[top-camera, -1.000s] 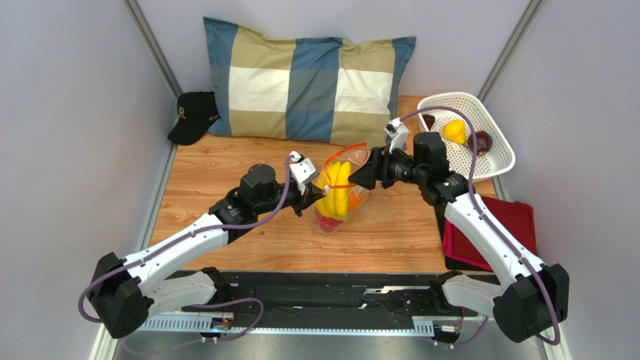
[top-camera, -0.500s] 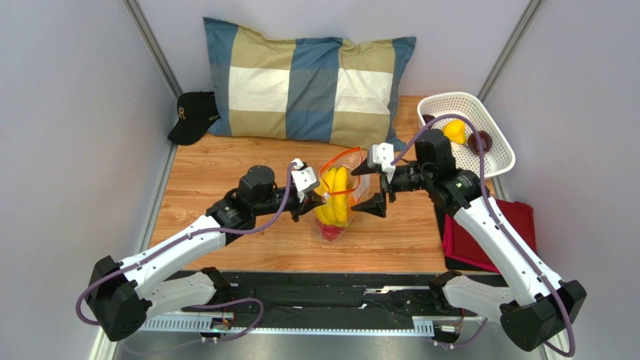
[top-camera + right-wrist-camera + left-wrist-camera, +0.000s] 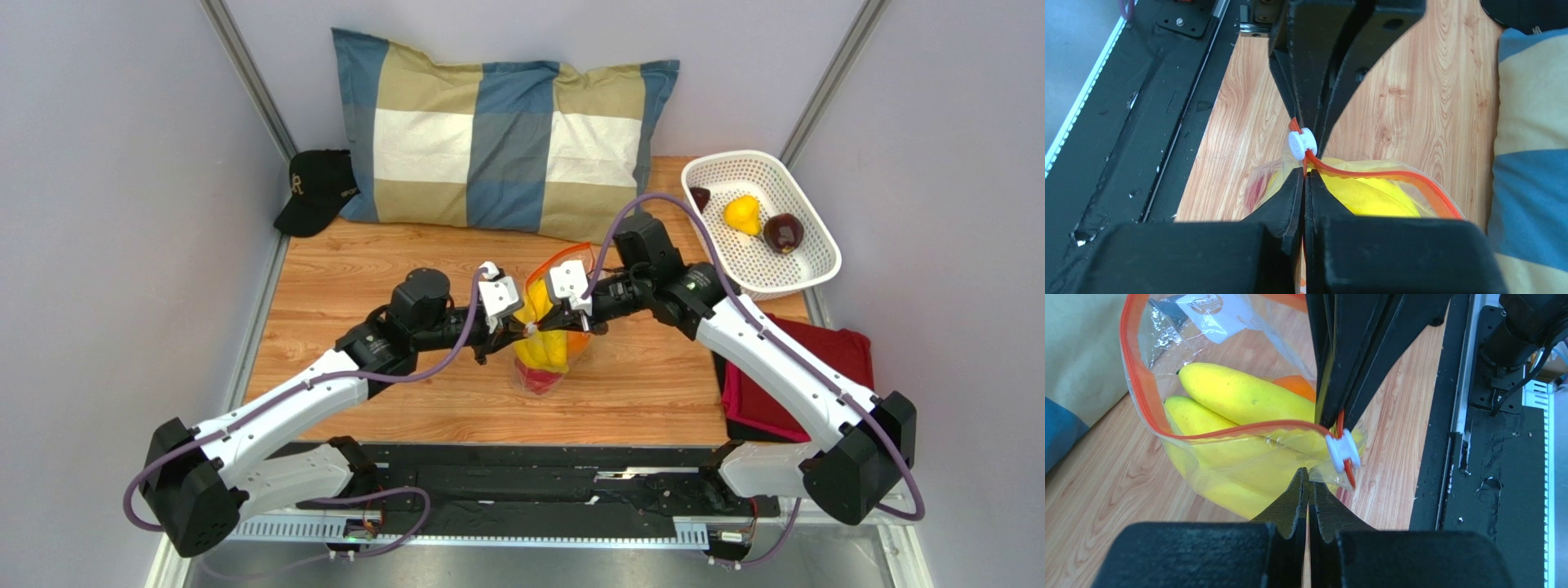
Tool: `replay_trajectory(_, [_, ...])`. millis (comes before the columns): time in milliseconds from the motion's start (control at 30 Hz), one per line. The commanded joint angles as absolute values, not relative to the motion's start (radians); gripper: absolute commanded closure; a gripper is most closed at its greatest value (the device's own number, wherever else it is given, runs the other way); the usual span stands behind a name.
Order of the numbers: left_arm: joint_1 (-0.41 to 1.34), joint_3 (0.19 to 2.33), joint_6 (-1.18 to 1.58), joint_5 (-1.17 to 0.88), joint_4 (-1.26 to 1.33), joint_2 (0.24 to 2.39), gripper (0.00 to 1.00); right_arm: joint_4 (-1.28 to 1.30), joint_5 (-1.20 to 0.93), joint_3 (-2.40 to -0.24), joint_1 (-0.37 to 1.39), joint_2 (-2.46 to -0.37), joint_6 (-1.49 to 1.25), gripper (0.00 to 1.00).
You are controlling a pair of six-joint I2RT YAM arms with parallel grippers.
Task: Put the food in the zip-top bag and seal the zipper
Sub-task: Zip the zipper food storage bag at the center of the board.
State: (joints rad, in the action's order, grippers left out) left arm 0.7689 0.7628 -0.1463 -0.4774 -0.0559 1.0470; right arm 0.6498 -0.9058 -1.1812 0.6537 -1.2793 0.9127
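Note:
The clear zip-top bag [image 3: 555, 349] hangs between my two grippers over the table's middle, its mouth open. Inside are the yellow banana bunch [image 3: 1241, 398], an orange [image 3: 1295, 386] and a magenta piece [image 3: 537, 375]. My left gripper [image 3: 1309, 478] is shut on the bag's plastic just below the white slider [image 3: 1342, 451]. My right gripper [image 3: 1304, 176] is shut on the orange-red zipper [image 3: 1389, 176] right beside the slider [image 3: 1301, 144]. The two grippers face each other, fingertips almost touching; in the top view the left [image 3: 520, 328] is just left of the right [image 3: 550, 324].
A white lattice basket [image 3: 803, 263] at the back right holds a yellow piece [image 3: 741, 214] and dark purple pieces [image 3: 784, 232]. A checked pillow [image 3: 503, 141] and a black cap [image 3: 317, 186] lie at the back. A red cloth [image 3: 816, 374] lies on the right.
My right gripper let go of the bag's right side, opened, swung left over the mouth and shut on the zipper by the slider. The bag and left gripper stayed nearly in place.

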Motion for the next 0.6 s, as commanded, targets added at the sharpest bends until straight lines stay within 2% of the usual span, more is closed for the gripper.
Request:
replay_trajectory(0, [0.720, 0.822, -0.100, -0.494, -0.070, 0.985, 0.91, 0.496, -0.882, -1.194, 0.658, -1.221, 0.698, 1.00])
replay_trajectory(33, [0.710, 0.821, -0.092, -0.495, -0.086, 0.953, 0.80, 0.395, -0.858, -1.172, 0.658, -1.207, 0.652, 1.00])
replay_trajectory(100, [0.701, 0.793, -0.086, -0.462, -0.116, 0.905, 0.71, 0.277, -0.822, -1.103, 0.658, -1.175, 0.488, 1.00])
replay_trajectory(133, [0.701, 0.772, -0.084, -0.450, -0.112, 0.846, 0.60, 0.206, -0.789, -1.089, 0.658, -1.170, 0.454, 1.00])
replay_trajectory(200, [0.701, 0.700, -0.083, -0.398, -0.088, 0.781, 0.49, 0.140, -0.747, -1.071, 0.658, -1.183, 0.340, 1.00])
replay_trajectory(233, [0.701, 0.678, -0.086, -0.387, -0.075, 0.728, 0.37, 0.091, -0.708, -1.069, 0.658, -1.189, 0.303, 1.00])
replay_trajectory(300, [0.701, 0.632, -0.100, -0.393, -0.026, 0.695, 0.31, 0.046, -0.678, -1.068, 0.657, -1.201, 0.229, 1.00])
replay_trajectory(333, [0.700, 0.621, -0.127, -0.402, -0.012, 0.686, 0.19, 0.010, -0.666, -1.065, 0.658, -1.201, 0.209, 1.00])
replay_trajectory(400, [0.699, 0.614, -0.150, -0.422, 0.032, 0.701, 0.15, -0.024, -0.660, -1.062, 0.661, -1.206, 0.180, 1.00])
replay_trajectory(567, [0.701, 0.667, -0.152, -0.353, 0.093, 0.833, 0.15, -0.064, -0.609, -1.063, 0.686, -1.198, 0.143, 1.00])
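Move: My right hand's shut fingers hold the orange zipper strip, with the white slider about 1 cm beyond their tips, to the left. The bananas lie in the bag some 8 cm straight below; the orange is about 6 cm right and 1 cm back, 9 cm down. From my left fingers, shut by the bag's corner, the slider is about 2 cm right and 1 cm back, level. I open my left fingers wide and let go of the bag's corner, drawing that hand about 5 cm left and up, then easing it slightly forward and down. My right hand keeps its pinch beside the slider and carries the zipper end forward, up and a little left, some 6 cm in all, swinging about 25 degrees clockwise. ##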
